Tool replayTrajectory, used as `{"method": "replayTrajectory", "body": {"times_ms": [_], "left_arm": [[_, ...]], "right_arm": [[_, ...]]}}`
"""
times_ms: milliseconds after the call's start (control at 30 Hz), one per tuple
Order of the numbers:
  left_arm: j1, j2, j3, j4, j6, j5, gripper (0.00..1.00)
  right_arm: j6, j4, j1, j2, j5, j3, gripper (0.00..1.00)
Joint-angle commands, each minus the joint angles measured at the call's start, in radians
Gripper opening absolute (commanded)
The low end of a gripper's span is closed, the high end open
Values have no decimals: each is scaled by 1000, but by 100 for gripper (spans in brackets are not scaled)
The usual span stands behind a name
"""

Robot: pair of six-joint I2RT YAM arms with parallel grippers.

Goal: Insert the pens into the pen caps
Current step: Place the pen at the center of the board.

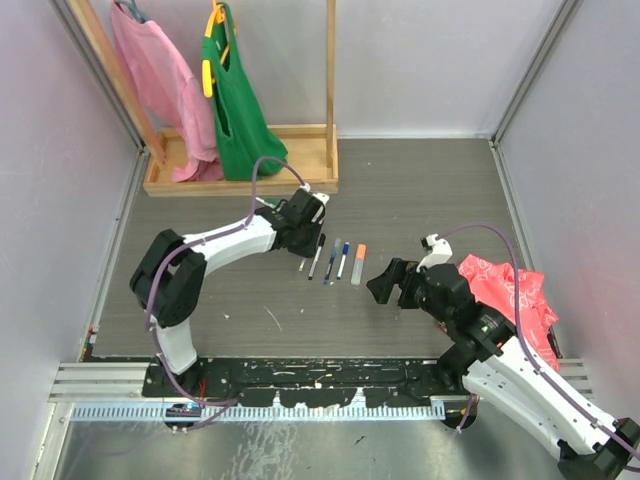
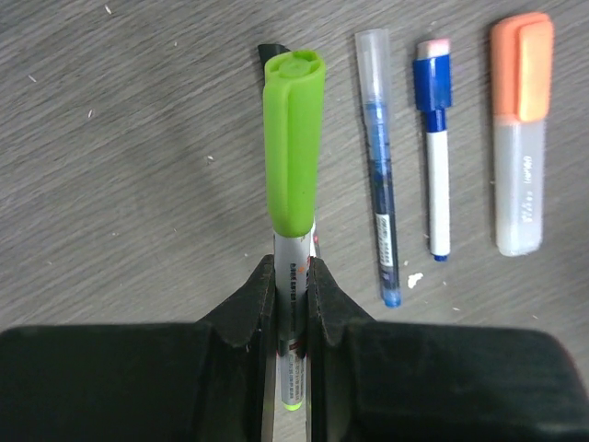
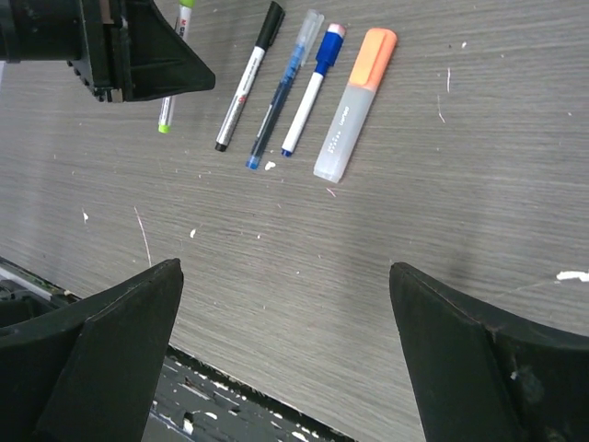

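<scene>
My left gripper (image 2: 292, 267) is shut on the grey barrel of a light green pen (image 2: 292, 253), which wears its light green cap (image 2: 294, 147) and points away over the table. Right of it lie a clear-capped blue pen (image 2: 381, 184), a blue-capped white pen (image 2: 436, 157) and an orange-capped highlighter (image 2: 521, 147). A black-capped pen (image 3: 247, 78) lies beside the held pen, mostly hidden in the left wrist view. My right gripper (image 3: 285, 276) hangs open over bare table, on the near side of the row and apart from it. The top view shows the left gripper (image 1: 305, 225) and the right gripper (image 1: 393, 283).
A wooden rack (image 1: 240, 180) with a pink garment (image 1: 160, 70) and a green garment on hangers (image 1: 238, 100) stands at the back left. A red bag (image 1: 505, 285) lies right of my right arm. Small white scraps (image 3: 270, 166) dot the table. The black base rail (image 3: 239, 405) runs along the near edge.
</scene>
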Motion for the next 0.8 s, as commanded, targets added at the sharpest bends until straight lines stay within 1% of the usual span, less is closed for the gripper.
{"method": "replayTrajectory", "body": {"times_ms": [0,167,467,633,767], "left_arm": [[12,38,59,-8,34,-28,0],[36,83,65,-4,35,-16,0],[69,142,90,-23,30,-27,1],[69,165,100,-34,22,-29,8],[69,171,96,-38,13,-29,17]], "right_arm": [[32,-46,-1,-41,1,-1,99],[38,-57,-1,-54,-6,-7,99],[35,-52,-1,-17,-15,-1,99],[38,-36,-2,-2,-24,-6,99],[40,-19,-2,17,-36,-8,99]]}}
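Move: The green-capped pen is already in the left fingers. The bare spot where it goes lies about 5 cm below that hand, 2 cm ahead and 2 cm to its left. On the board, roughly 6 cm below the hand, the black marker lies 2 cm ahead and 3 cm right, the blue pen 1 cm ahead and 7 cm right, and the blue marker 2 cm ahead and 10 cm right. From the right hand the spot is some 11 cm ahead, 20 cm left and 13 cm down. The green-capped pen is carried down about 5 cm in the left hand's keeping, easing to a stop at the board, with some 2 cm of forward and leftward travel that takes it clear of the black marker. The left fingers tip a few degrees steeper towards the board and stay closed on the barrel. The empty right hand, wide open, only sinks about 2 cm. ##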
